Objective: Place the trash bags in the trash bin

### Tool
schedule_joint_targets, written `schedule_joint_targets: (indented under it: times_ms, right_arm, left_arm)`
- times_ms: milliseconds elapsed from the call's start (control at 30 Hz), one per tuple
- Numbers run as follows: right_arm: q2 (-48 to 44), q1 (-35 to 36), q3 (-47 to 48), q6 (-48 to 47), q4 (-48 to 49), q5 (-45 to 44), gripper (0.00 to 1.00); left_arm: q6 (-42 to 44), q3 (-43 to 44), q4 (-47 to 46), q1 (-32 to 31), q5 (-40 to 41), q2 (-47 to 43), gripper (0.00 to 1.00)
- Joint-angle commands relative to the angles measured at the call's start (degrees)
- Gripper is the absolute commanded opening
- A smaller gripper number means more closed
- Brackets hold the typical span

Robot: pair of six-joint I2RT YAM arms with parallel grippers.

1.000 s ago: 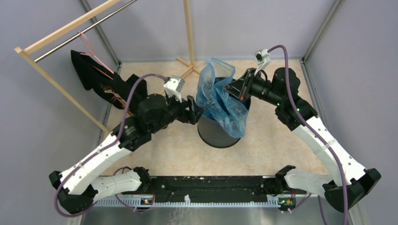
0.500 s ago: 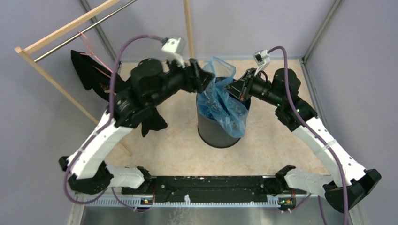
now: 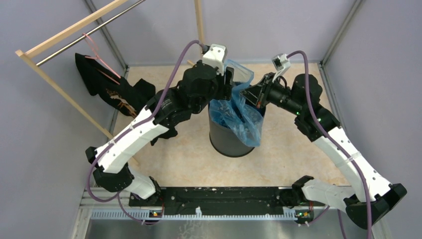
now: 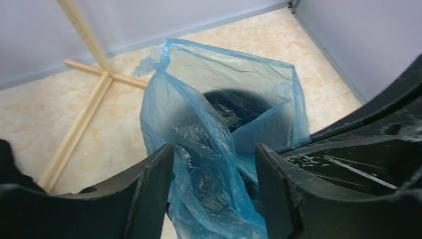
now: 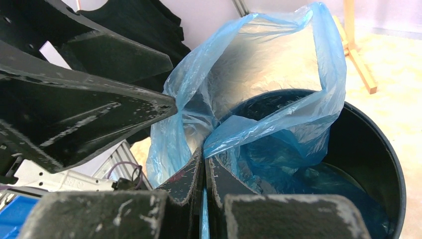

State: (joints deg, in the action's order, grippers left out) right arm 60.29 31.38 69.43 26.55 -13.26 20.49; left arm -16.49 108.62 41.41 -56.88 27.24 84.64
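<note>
The light-blue translucent trash bag [image 3: 234,112] sits partly inside the tall dark trash bin [image 3: 224,140], its mouth standing above the rim and one side draped over the bin's front. My right gripper [image 3: 247,92] is shut on the bag's right edge [image 5: 259,124] over the bin rim [image 5: 383,154]. My left gripper [image 3: 230,79] is open above the bag's back left edge. In the left wrist view the bag [image 4: 219,124] lies between the open fingers [image 4: 149,184], not pinched.
A black cloth garment [image 3: 107,87] hangs from a wooden rack [image 3: 64,89] at the back left. The rack's upright post and cross foot [image 4: 94,84] stand just behind the bin. Grey walls close in the beige table.
My left arm swung from the bin's left side up and over to the bag's back edge. The right gripper stayed shut on the bag, shifting slightly.
</note>
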Motion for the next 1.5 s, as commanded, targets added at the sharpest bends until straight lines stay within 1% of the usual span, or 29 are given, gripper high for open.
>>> schedule_joint_targets:
  times_ms: [0,100,200,300,333,400,500,633,700,767,867,1000,1100,1200,1333,1400,1467]
  right_arm:
    - [-1.66,0.08,2.6,-1.01,1.23,-1.59,0.0]
    - [-2.59,0.09,1.57,-0.97,1.24,-2.7,0.0]
    - [-3.93,0.08,0.52,-1.08,0.34,-4.0,0.0]
    - [-5.99,0.07,-0.39,-1.74,-1.38,-5.28,0.0]
    - [-6.78,0.09,-0.74,-2.14,-2.02,-5.75,0.0]
    - [-8.3,0.09,-1.52,-2.98,-3.71,-6.89,0.0]
    - [-10.31,0.08,-3.46,-4.45,-6.52,-8.99,0.0]
    - [-11.01,0.09,-6.82,-4.99,-9.07,-11.61,0.0]
    - [-10.28,0.09,-7.63,-3.84,-9.57,-12.74,0.0]
    - [-8.91,0.02,-7.89,-2.31,-8.73,-13.09,0.0]
    - [-5.61,0.05,-7.53,-1.07,-6.46,-12.22,0.0]
    - [1.52,0.05,-3.84,-1.58,-6.48,-11.8,0.0]
    - [4.85,0.08,-1.83,-2.54,-7.9,-10.52,0.0]
    - [5.03,0.04,-1.42,-1.87,-8.89,-9.62,0.0]
    - [2.78,0.11,-1.31,-0.04,-8.7,-7.97,0.0]
    - [2.29,0.05,-0.72,0.29,-9.06,-6.66,0.0]
    - [2.85,0.09,0.5,0.09,-10.28,-5.53,0.0]
  left_arm:
    - [2.51,0.77,0.66,-0.33,7.03,1.74,0.62]
    - [2.85,-1.5,-0.31,-0.26,7.13,1.24,0.52]
    - [2.78,-4.07,-0.74,-0.24,7.93,0.15,0.38]
    - [2.17,-8.61,-1.56,-0.24,8.13,-2.08,0.24]
    - [1.7,-10.37,-2.09,-0.2,8.17,-3.15,0.18]
    - [1.55,-15.77,-5.0,-0.22,7.55,-6.38,0.1]
    - [1.33,-25.86,-12.69,-0.23,5.22,-12.94,0.0]
    - [0.54,-38.78,-24.29,-0.17,0.92,-21.92,0.0]
    - [-0.6,-42.54,-27.6,-0.16,0.33,-23.59,0.0]
    - [-1.75,-43.94,-29.15,-0.16,-0.58,-23.29,0.0]
    - [-2.59,-43.14,-30.69,-0.16,-3.95,-21.02,0.0]
    - [-2.97,-39.0,-33.13,-0.16,-9.76,-16.43,0.0]
    - [-3.76,-32.86,-29.54,0.06,-12.01,-10.31,0.0]
    - [-6.18,-28.08,-25.6,0.19,-12.76,-3.87,0.0]
    - [-8.84,-30.02,-29.53,0.54,-17.07,1.89,0.0]
    - [-9.51,-31.23,-30.7,0.9,-17.73,3.57,0.0]
    - [-10.55,-31.9,-29.78,1.58,-17.52,4.2,0.0]
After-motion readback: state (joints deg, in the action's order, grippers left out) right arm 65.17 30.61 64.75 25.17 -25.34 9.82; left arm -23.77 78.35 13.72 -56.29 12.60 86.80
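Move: Ahead of the open left fingers by about 2 cm and some 7 cm below them runs the bag's loose edge. The right gripper, pinching the bag, is about 8 cm to the left hand's right, 3 cm back and 3 cm lower; the trash bin's mouth centre is 5 cm right and 14 cm below. From the right hand, that mouth centre is some 3 cm ahead, 1 cm left and 10 cm below. Closing on the bag's loose edge as it sinks about 10 cm, the left hand drifts left and slightly back, then sweeps right some 13 cm towards the right gripper and dips again. The right hand keeps its pinch, eases right and back, then drives down about 12 cm and forward towards the bin's mouth, fingers tipping down some 20 degrees. ##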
